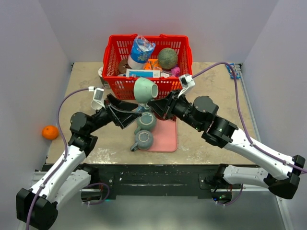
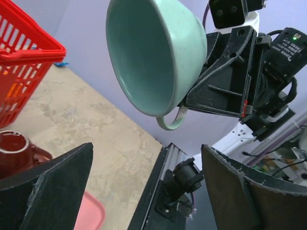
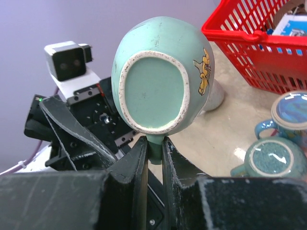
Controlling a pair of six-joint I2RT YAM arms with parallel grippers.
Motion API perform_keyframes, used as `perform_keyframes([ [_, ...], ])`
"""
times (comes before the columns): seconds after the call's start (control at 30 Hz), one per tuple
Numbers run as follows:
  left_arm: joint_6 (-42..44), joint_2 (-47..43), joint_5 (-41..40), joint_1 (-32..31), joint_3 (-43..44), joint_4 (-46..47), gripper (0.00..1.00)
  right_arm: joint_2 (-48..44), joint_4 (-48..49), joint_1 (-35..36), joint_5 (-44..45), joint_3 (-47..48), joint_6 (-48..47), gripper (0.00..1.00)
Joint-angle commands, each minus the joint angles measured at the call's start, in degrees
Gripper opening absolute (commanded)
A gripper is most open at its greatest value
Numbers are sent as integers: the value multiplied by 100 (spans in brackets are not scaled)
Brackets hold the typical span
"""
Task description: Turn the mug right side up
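Observation:
A mint-green mug [image 1: 145,91] hangs in the air in front of the basket, tipped on its side. My right gripper [image 3: 154,141] is shut on its handle, and the mug's flat base [image 3: 156,91] faces the right wrist camera. The mug's open mouth [image 2: 144,57] faces my left gripper [image 2: 147,146], with the handle [image 2: 171,122] hanging at the bottom. That left gripper [image 1: 125,112] stands wide open just left of and below the mug, with nothing between its fingers [image 2: 53,191].
A red basket [image 1: 111,62] full of items stands behind the mug. A pink mat [image 1: 165,141] below carries two teal mugs [image 1: 145,121] [image 1: 143,140] and a dark red mug [image 2: 14,153]. An orange [image 1: 50,132] lies at the left edge.

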Motion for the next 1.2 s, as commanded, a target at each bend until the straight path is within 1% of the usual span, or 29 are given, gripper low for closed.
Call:
perform_keyframes([
  [0.0,-663,292,161,-100,-70,1004,97,92,1150,-13,-134,150,-179,0],
  [0.07,-1110,380,38,-118,-131,1310,95,154,1387,-13,-204,97,-170,0],
  [0.17,-1814,556,-77,-135,-201,2249,91,233,1589,-13,-248,53,-179,0],
  [0.23,-2173,679,-77,-144,-219,2515,88,303,1686,-22,-318,62,-179,0],
  [0.3,-2315,741,-103,-144,-228,2622,85,365,1722,-13,-423,71,-170,0],
  [0.33,-2421,750,-173,-144,-237,2639,80,383,1765,-13,-450,62,-162,0],
  [0.53,-2790,837,-411,-144,-333,2903,67,391,1950,-13,-608,-52,-179,0],
  [0.63,-2852,934,-393,-144,-369,2965,60,426,1994,-13,-836,-87,-197,0],
  [0.7,-2966,1004,-411,-153,-439,3227,57,436,2020,-5,-890,-96,-205,0],
  [0.77,-3046,1057,-437,-153,-448,3368,51,462,2047,-13,-934,-114,-188,0],
  [0.9,-3063,1119,-420,-153,-439,3387,45,488,2100,-13,-986,-131,-179,0],
  [1.07,-3125,1110,-578,-153,-509,3404,31,550,2117,-13,-1101,-131,-170,0],
  [1.1,-3134,1101,-613,-153,-527,3430,27,576,2117,-13,-1136,-131,-162,0],
  [1.13,-3151,1093,-674,-153,-544,3439,18,585,2109,-13,-1153,-140,-153,0],
  [1.17,-3151,1084,-701,-153,-579,3474,13,594,2100,-13,-1154,-149,-135,0],
])
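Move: The left hand is empty and wide open. The mint mug's body is roughly 6 cm to its right, 8 cm above and 3 cm ahead, handle hanging down. Far below, the teal mug is some 6 cm ahead and 3 cm right of that hand, and the brown mug 11 cm ahead and 11 cm right. The right hand grips the handle, the mug's body about 6 cm above and 3 cm ahead; the left gripper it heads for is about 7 cm to its left, 1 cm back and 2 cm lower. The left fingers close from wide open around the mint mug's handle, opposite the right fingers, which keep their pinch on it throughout. The right hand carries the mug about 4 cm left towards the left gripper, rising 1 cm and turning slightly counter-clockwise. The left hand rises some 3 cm under the mug, rolling about 25 degrees with its fingertips tipping up. ##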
